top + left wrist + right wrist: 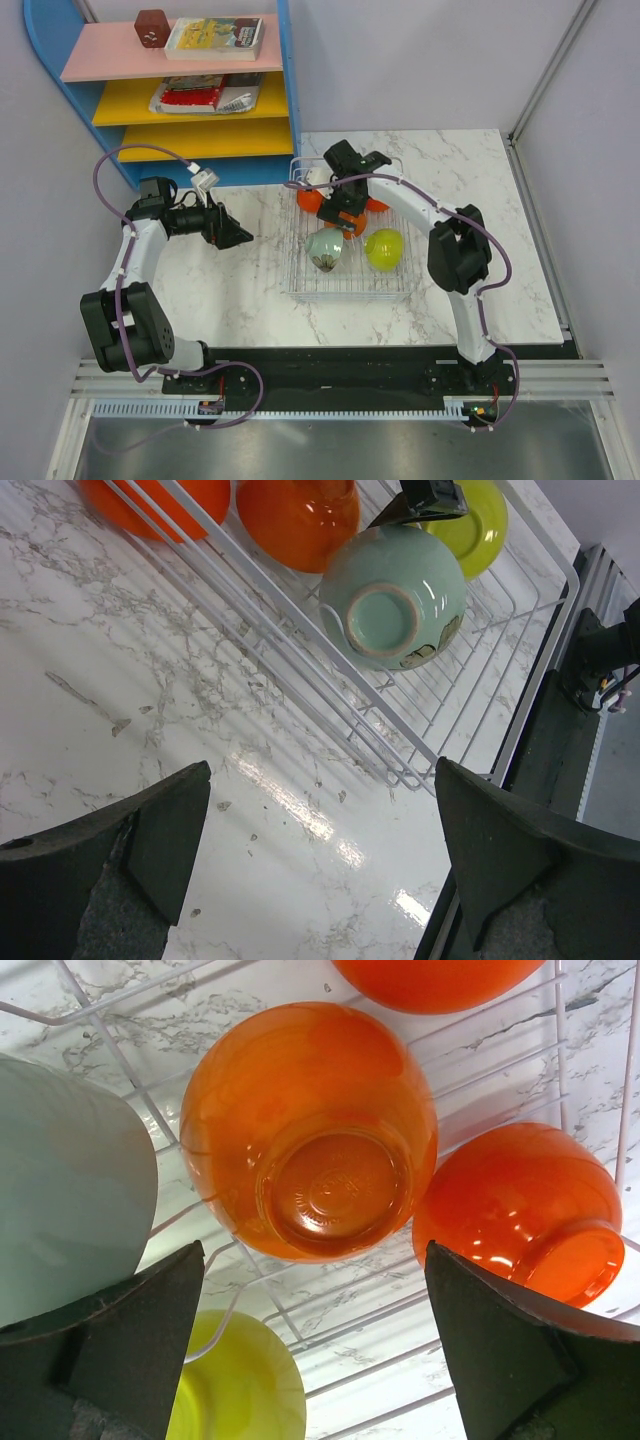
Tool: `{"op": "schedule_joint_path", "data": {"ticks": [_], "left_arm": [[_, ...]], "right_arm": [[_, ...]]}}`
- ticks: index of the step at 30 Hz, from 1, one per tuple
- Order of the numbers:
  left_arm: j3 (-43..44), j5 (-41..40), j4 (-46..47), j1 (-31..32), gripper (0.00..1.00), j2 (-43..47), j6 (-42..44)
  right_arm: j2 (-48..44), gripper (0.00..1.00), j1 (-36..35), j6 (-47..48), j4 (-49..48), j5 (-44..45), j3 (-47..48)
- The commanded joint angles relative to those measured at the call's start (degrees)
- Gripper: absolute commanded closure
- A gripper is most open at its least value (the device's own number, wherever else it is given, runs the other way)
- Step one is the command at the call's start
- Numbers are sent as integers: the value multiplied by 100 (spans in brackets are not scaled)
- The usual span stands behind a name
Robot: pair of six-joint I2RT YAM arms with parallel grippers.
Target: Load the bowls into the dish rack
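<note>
The wire dish rack [350,284] lies mid-table and holds several bowls. A pale green bowl [326,247] and a yellow-green bowl [384,249] lean on edge in its near half. Three orange bowls sit upside down in the far half, one of them [310,199] at the left. My right gripper [345,215] hangs open just above them; in its wrist view the middle orange bowl [310,1130] lies ahead of the empty gripper [315,1340]. My left gripper [238,236] is open and empty over bare marble left of the rack [470,715], facing the pale green bowl [395,597].
A blue shelf unit [180,90] stands at the back left with a book [215,37], a brown cube [151,27] and packets on it. The marble top [470,170] ends at a white frame on the right. A black rail [330,375] runs along the near edge.
</note>
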State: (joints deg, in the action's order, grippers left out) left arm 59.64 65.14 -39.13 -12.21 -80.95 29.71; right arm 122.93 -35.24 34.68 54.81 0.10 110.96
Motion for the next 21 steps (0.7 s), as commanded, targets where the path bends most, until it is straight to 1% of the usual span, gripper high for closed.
{"op": "schedule_joint_path", "data": {"ticks": [1,5,8,10,11,12,13,14,15,17,18,20,21], "left_arm": [[22,192,-33,-36,0,9,263],[22,174,-42,-36,0,0,280],[13,157,-50,-36,0,35,307],[13,139,-50,-36,0,61,316],[4,130,-42,-36,0,70,342],[-5,130,-42,-36,0,105,351],[-5,130,-42,-36,0,123,351],[-22,130,-50,-36,0,149,360],[-22,147,-42,-36,0,176,377],[-49,165,-42,-36,0,272,395],[-49,157,-50,-36,0,290,386],[-66,148,-50,-36,0,413,403],[-66,130,-50,-36,0,465,404]], "right_arm": [[-384,2,114,-110,92,-291,373],[-630,2,359,-452,39,-187,637],[-1007,2,535,-1101,-215,-168,603],[-1569,2,632,-1296,-522,-212,86],[-1806,2,711,-1375,-933,-212,-160],[-2295,2,764,-1472,-1137,-282,-641],[-2535,2,799,-1499,-1400,-317,-854],[-2764,2,887,-1516,-1498,-361,-1039],[-3184,2,931,-1569,-1560,-466,-1319],[-3573,2,1106,-1639,-1578,-641,-1506],[-3975,2,1168,-1683,-1570,-773,-1716],[-4399,2,1309,-1806,-1526,-914,-1954],[-4879,2,1362,-1806,-1534,-1002,-2268]]}}
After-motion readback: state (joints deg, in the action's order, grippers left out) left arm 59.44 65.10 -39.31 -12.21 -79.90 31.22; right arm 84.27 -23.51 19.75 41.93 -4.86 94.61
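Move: My right hand is open down in the dish rack, almost over the middle orange bowl: its centre is about 1 cm ahead, 1 cm right and 4 cm below. From that bowl, another orange bowl sits some 5 cm ahead and 6 left, a third 5 ahead and 6 right; the pale green bowl is about 6 back and 4 left, the yellow-green one 6 back and 7 right. From my left hand the middle bowl is roughly 10 cm ahead, 18 right, 12 below. With its fingers kept wide open, my right hand backs out of the rack, leaving the middle orange bowl behind. It begins slowly, rising with a slight push forward, then climbs fast and swings right, finally drawing back a little: some 21 cm up and 9 cm right overall. On the way the wrist tilts the fingers up and to the left and turns about 20 degrees clockwise. ##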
